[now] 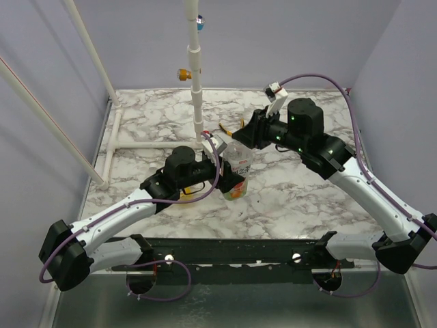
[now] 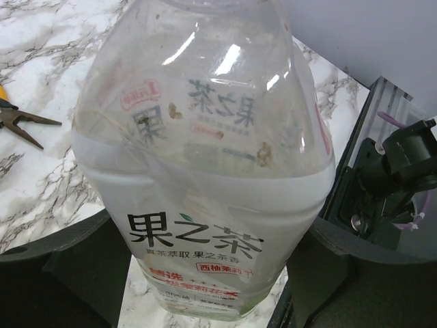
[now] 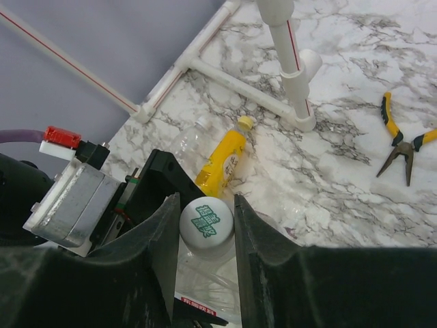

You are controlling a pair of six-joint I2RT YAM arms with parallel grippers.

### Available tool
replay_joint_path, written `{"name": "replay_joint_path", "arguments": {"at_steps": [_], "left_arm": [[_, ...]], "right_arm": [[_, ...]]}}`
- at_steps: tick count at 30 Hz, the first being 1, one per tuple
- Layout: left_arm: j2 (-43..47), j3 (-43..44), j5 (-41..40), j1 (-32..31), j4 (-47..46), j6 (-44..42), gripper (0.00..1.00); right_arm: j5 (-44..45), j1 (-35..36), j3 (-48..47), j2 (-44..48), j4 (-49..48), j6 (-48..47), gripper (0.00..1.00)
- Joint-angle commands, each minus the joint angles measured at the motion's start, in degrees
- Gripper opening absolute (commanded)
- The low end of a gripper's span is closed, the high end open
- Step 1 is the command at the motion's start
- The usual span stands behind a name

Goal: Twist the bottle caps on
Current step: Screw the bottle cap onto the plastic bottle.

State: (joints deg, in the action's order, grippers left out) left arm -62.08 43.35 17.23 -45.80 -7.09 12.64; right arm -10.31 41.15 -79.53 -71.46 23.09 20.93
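Note:
My left gripper is shut on the clear bottle and holds it upright over the table's middle. Its white label with black characters fills the left wrist view between the dark fingers. A whitish cap printed in green sits on the bottle's mouth. My right gripper reaches in from the right, both fingers pressed against that cap's sides. Beyond it, the yellow bottle lies on the marble with a yellow cap on its neck.
Yellow-handled pliers lie on the marble at the back, also seen in the left wrist view. A white pipe frame rises behind the bottle, with a small yellow piece and a blue one on its pole.

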Motion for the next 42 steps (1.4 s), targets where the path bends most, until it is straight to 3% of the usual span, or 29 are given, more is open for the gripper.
{"name": "replay_joint_path", "arguments": {"at_steps": [1,14,24,27,42], "left_arm": [[-1.5,2.6,-1.3,0.3,-0.4,0.4,0.00],[-10.2,11.8,-20.7,-1.1,-2.1,2.1,0.00],[-16.5,15.4,-37.1,-5.4,-10.1,1.6,0.00],[-17.5,15.7,-38.8,-5.9,-11.8,1.9,0.00],[-13.8,6.9,-33.3,-5.7,-7.8,4.8,0.00]], "right_arm": [[2.3,-0.3,0.1,-1.0,2.2,0.1,0.30],[22.7,1.6,-4.2,-8.6,12.6,9.6,0.23],[32.9,3.4,-12.2,-18.7,20.2,18.3,0.21],[33.9,3.5,-11.9,-19.0,19.8,19.5,0.22],[31.0,3.5,-19.0,-15.3,18.2,16.5,0.67]]}}
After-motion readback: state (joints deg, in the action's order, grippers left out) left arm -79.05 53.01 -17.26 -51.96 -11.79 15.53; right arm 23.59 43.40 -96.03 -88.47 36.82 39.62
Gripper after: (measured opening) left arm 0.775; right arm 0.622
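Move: The cap is already pinched between the right fingers, right at the hand point, and the bottle's middle lies about 11 cm below and 3 cm back. From the left hand, which already grips the bottle's body, the cap is some 12 cm above and 3 cm ahead. The yellow bottle lies roughly 17 cm left of the left hand, 7 cm ahead and 18 below; the pliers are about 21 cm straight ahead of the right hand, 30 below. Cap and bottle are turned against each other on their common axis: the right hand, pinching the cap, winds about 35 degrees clockwise while the left, keeping its grip on the bottle, winds nearly 30 counter-clockwise, both sweeping some 9 cm forward towards the pliers and sinking about 5. Then the right fingers open around the cap, and both hands rise 2-3 cm. ##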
